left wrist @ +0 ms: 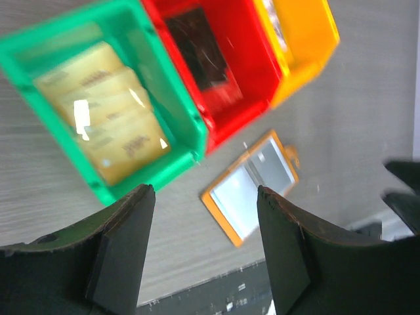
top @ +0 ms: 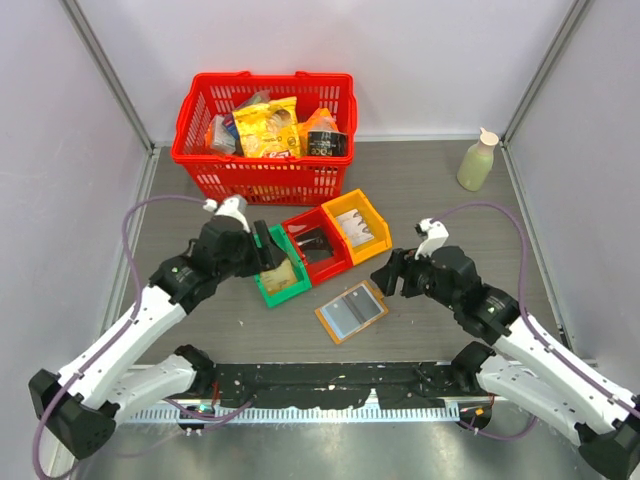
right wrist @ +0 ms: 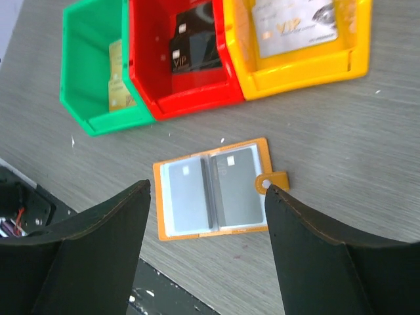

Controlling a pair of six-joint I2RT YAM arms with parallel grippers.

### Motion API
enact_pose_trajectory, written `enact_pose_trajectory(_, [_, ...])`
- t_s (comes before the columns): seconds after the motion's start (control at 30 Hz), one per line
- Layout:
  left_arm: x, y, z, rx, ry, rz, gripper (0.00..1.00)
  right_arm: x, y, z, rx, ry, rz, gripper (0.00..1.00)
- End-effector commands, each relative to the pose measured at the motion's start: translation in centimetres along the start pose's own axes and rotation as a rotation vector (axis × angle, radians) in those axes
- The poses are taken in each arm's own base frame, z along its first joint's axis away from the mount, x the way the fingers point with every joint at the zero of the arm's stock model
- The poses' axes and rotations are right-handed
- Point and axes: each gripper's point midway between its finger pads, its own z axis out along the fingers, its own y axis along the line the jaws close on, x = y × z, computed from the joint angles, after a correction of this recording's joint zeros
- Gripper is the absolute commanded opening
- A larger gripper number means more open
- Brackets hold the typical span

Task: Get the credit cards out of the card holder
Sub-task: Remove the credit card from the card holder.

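Observation:
The card holder point(top: 352, 310) lies open and flat on the table in front of the three bins. It is tan-orange with a small edge tab. In the right wrist view point(right wrist: 211, 189) its two clear sleeves each show a grey card point(right wrist: 187, 195). It also shows in the left wrist view point(left wrist: 252, 187). My right gripper point(top: 385, 272) is open and empty, hovering above the holder point(right wrist: 208, 187). My left gripper point(top: 266, 250) is open and empty over the green bin point(left wrist: 205, 191). Several pale gold cards point(left wrist: 105, 111) lie in that green bin point(left wrist: 164, 79).
A red bin point(right wrist: 190, 102) holds a black card point(right wrist: 195, 44). A yellow bin point(right wrist: 302, 72) holds a silver card point(right wrist: 295, 26). A red basket point(top: 260, 175) of packets stands at the back. A pale bottle point(top: 478, 160) stands at the back right.

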Motion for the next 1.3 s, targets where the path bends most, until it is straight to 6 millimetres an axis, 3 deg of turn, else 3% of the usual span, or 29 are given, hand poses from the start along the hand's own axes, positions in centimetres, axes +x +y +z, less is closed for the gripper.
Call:
enact_pose_trajectory(0.0, [3.3, -4.6, -0.2, 0.121, 0.076, 0.046, 0.66, 1.3, 2.5, 0.8, -0.127, 0.115, -0.054, 0.73])
enact_pose_trajectory(0.2, [8.7, -9.2, 2.0, 0.183, 0.155, 0.123, 0.59, 4.9, 2.3, 3.4, -0.142, 0.265, -0.045, 0.63])
enact_pose_trajectory(0.33, [12.1, -10.1, 4.6, 0.177, 0.214, 0.152, 0.52, 7.2, 1.2, 4.9, -0.116, 0.331, -0.045, 0.55])
enact_pose_trajectory(0.47, [15.6, -9.2, 7.9, 0.113, 0.291, 0.188, 0.41, 8.7, 0.0, 6.0, -0.074, 0.376, -0.06, 0.52])
enact_pose_trajectory(0.67, [19.7, -7.1, 10.4, 0.032, 0.402, 0.231, 0.36, 11.2, -1.9, 7.2, -0.001, 0.46, -0.066, 0.52])
enact_pose_trajectory(0.87, [21.0, -2.7, 10.3, -0.123, 0.447, 0.308, 0.28, 13.4, -2.3, 7.3, 0.015, 0.524, -0.052, 0.53])
enact_pose_trajectory(1.03, [20.2, 0.9, 9.6, -0.265, 0.425, 0.384, 0.25, 15.0, -1.2, 6.7, 0.016, 0.58, -0.081, 0.52])
enact_pose_trajectory(1.27, [19.0, 2.8, 8.9, -0.342, 0.393, 0.442, 0.25, 14.8, 1.0, 5.9, -0.021, 0.583, -0.108, 0.46])
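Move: Some 18 cm to the left hand's right, 8 cm nearer the base and 18 cm below it lies the open card holder. From the left hand, the green box is almost directly below, about 2 cm ahead, and the red box some 6 cm ahead and 10 cm right. The right hand has the holder about 8 cm left, 4 cm back and 16 cm down, with the yellow box 13 cm ahead and 8 cm left. Sinking nearly 18 cm, the left hand sweeps right and back from the green box to the holder's left pocket, tips downward and turns clockwise, overshoots, then eases 3 cm left as its tips seem to touch the plastic. Meanwhile the right hand drops 15 cm and levels off, shifting left and back to the holder's near edge. Both hands narrow their fingers without shutting them. ##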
